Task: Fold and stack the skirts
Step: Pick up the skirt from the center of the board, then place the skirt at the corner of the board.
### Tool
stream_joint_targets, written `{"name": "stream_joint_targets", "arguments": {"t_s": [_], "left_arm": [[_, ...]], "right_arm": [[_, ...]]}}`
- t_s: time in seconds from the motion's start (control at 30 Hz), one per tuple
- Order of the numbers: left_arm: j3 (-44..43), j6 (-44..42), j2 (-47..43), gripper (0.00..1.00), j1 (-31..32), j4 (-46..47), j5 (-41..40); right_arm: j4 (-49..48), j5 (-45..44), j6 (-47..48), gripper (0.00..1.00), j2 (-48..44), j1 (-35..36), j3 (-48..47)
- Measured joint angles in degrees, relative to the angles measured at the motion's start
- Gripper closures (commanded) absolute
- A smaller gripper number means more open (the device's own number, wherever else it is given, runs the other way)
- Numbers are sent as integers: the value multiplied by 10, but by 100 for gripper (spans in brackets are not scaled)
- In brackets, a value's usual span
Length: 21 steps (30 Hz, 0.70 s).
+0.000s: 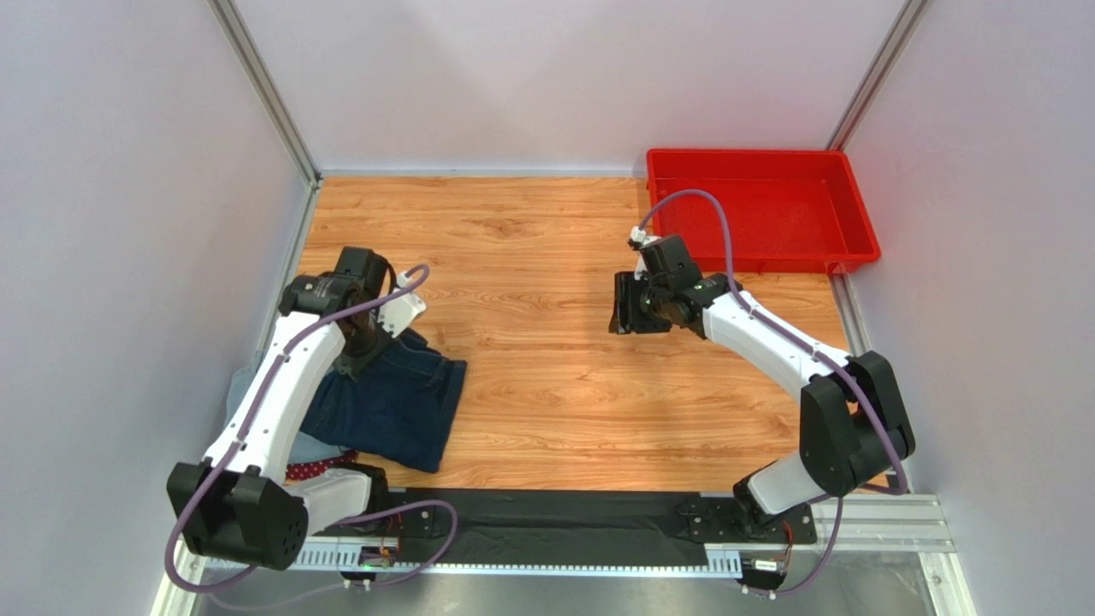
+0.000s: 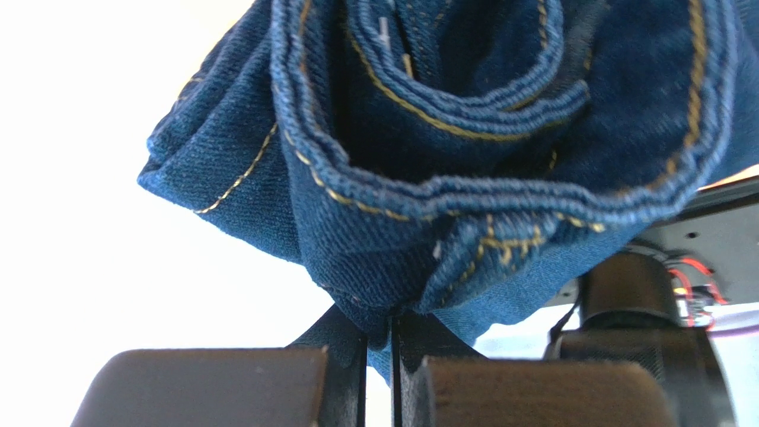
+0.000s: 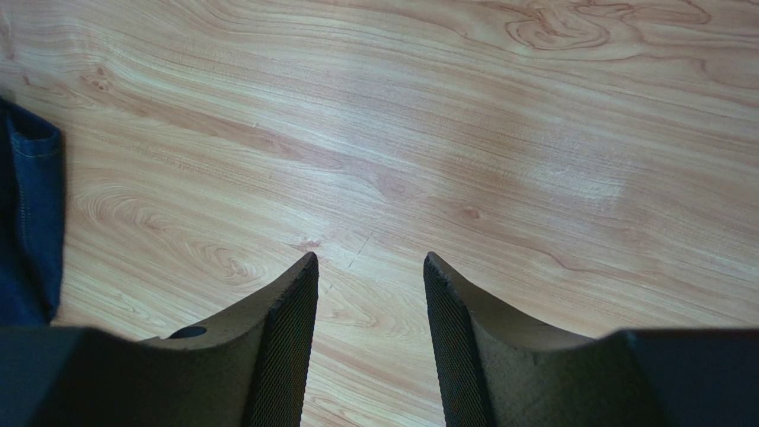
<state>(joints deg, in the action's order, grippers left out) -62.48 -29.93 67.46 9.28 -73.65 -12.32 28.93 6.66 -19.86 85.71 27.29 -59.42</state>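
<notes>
The dark navy denim skirt [image 1: 401,404] lies bunched at the table's left side, partly under my left arm. My left gripper [image 1: 365,342] is shut on a fold of it. In the left wrist view the navy skirt [image 2: 445,133], with yellow stitching, hangs pinched between the jaws of that gripper [image 2: 379,325]. A strip of the dark red dotted skirt [image 1: 321,466] shows near the left arm's base, with pale blue-grey cloth [image 1: 303,447] beside it. My right gripper [image 1: 630,308] hovers open over bare wood mid-table. The right wrist view shows that gripper [image 3: 370,262] empty, with the navy skirt's edge [image 3: 31,222] at far left.
A red plastic tray [image 1: 859,229] stands at the back right corner. Grey walls close in the wooden table [image 1: 540,257] on the left, back and right. A black strip [image 1: 553,520] runs along the near edge between the arm bases.
</notes>
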Motion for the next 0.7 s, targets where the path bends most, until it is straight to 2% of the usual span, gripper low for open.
{"name": "stream_joint_targets", "arguments": {"t_s": [0.7], "left_arm": [[-76, -3, -100, 100, -2, -41, -155]], "right_arm": [[3, -17, 20, 51, -19, 0, 0]]}}
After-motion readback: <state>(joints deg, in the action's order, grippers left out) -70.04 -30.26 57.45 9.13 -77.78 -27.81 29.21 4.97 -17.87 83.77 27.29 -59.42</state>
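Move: The left hand already holds the dark blue skirt. The light blue folded skirt on the stack lies about 7 cm to this hand's left, 3 cm back and 13 cm below. The red dotted skirt under it is centred some 5 cm left, 6 cm back and 14 cm below. The dark blue skirt's body hangs roughly 6 cm right, 6 cm back and 7 cm below. From the idle right hand the light blue skirt is about 49 cm left, 14 cm back and 8 cm below. Still pinching the bunched edge of the dark blue skirt between shut fingers, the left hand hoists it about 8 cm straight up at a steady pace. As it climbs it carries the skirt some 4 or 5 cm left, across towards the side where the stack lies, while the wrist swings the fingertips forward and left by about 20 degrees. ##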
